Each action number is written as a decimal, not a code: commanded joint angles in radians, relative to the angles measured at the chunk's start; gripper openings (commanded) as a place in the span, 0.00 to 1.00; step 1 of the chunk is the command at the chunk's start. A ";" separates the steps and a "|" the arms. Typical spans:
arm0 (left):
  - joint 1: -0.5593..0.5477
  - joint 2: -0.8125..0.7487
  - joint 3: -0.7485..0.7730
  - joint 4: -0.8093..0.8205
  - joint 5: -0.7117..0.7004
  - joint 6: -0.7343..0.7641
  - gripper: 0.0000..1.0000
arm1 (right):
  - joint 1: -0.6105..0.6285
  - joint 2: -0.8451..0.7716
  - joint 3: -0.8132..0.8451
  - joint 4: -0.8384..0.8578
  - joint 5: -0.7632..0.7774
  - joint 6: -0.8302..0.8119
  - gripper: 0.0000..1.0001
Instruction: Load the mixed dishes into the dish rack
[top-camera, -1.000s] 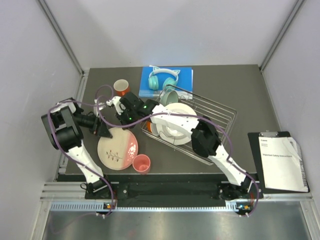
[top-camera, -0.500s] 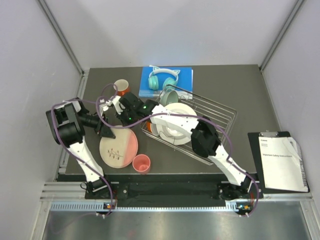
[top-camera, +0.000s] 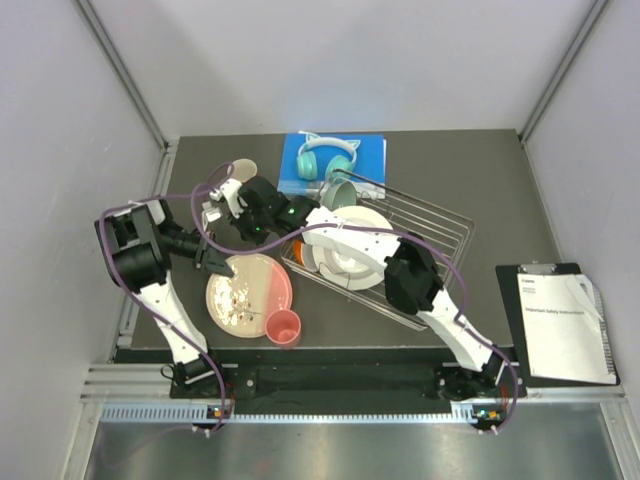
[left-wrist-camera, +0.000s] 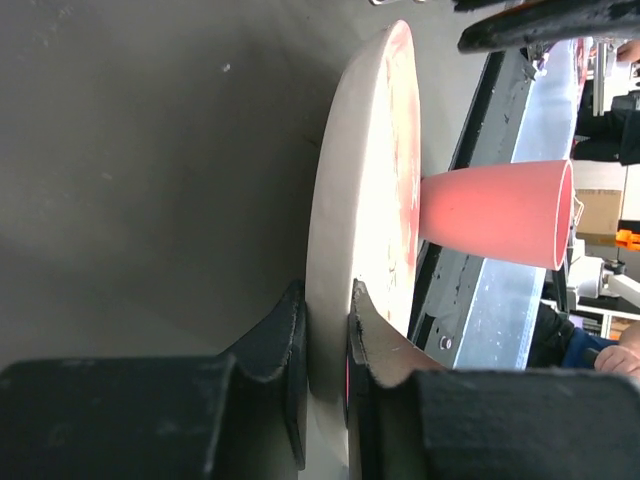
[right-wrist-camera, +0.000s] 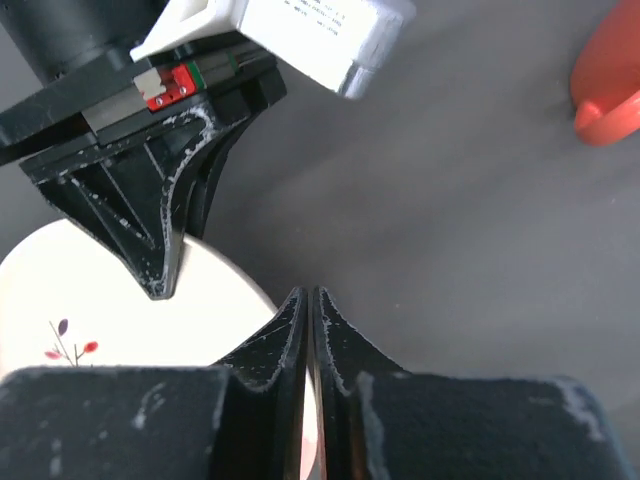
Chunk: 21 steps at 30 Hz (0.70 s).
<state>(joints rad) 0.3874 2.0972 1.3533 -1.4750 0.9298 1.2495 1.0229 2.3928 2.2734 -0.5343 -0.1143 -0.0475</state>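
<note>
The large pink-and-cream plate (top-camera: 250, 295) lies at the front left of the table. My left gripper (top-camera: 222, 265) is shut on its upper-left rim. In the left wrist view the plate (left-wrist-camera: 360, 190) shows edge-on, pinched between both fingers (left-wrist-camera: 290, 325). The coral pink cup (top-camera: 284, 326) stands by the plate's near edge. My right gripper (top-camera: 240, 228) hovers shut and empty over the plate's far rim (right-wrist-camera: 100, 300). The orange cup (top-camera: 240, 170) sits behind. The dish rack (top-camera: 430, 225) holds white plates (top-camera: 350, 250) and the mint green bowl (top-camera: 340, 195).
Teal headphones (top-camera: 325, 155) rest on a blue book (top-camera: 365, 150) behind the rack. A clipboard (top-camera: 565, 320) lies on the table's front right corner. The right arm stretches across the rack toward the left arm, and the two grippers are close together.
My left gripper went from open to shut on the plate's rim. The plate tipped up briefly and now sits slightly further right. The right gripper stayed shut and drew back a little.
</note>
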 joint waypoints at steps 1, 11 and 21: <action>0.031 -0.069 0.018 -0.031 -0.128 0.070 0.00 | 0.000 -0.073 0.031 0.099 0.007 -0.002 0.06; 0.073 -0.328 0.082 -0.033 -0.149 -0.110 0.00 | -0.015 -0.283 -0.107 0.183 0.102 -0.002 1.00; -0.010 -0.509 0.328 -0.031 -0.006 -0.376 0.00 | -0.133 -0.559 -0.238 0.145 0.278 0.095 1.00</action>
<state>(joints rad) 0.4297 1.6890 1.5764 -1.3228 0.7933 1.0103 0.9653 1.9892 2.0865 -0.4179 0.0345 -0.0200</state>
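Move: The left hand has the pink plate pinched by its far left rim, low over the table. The middle of the dish rack lies some 39 cm to its right and 6 cm ahead. The pink cup stands about 15 cm back and 14 cm right of this hand, the orange mug roughly 23 cm ahead and 4 cm right. From the right hand, shut at the plate's far rim, the plate's middle is about 13 cm straight back. Still pinching the pink plate by its rim, the left hand eases left, then sweeps up about 12 cm and some 6 cm each left and forward, tilting roughly 35 degrees and drawing the plate clear of the pink cup. The right hand opens its shut fingers wide and rises about 18 cm away from the plate, drifting 7 cm right and tipping upward. ##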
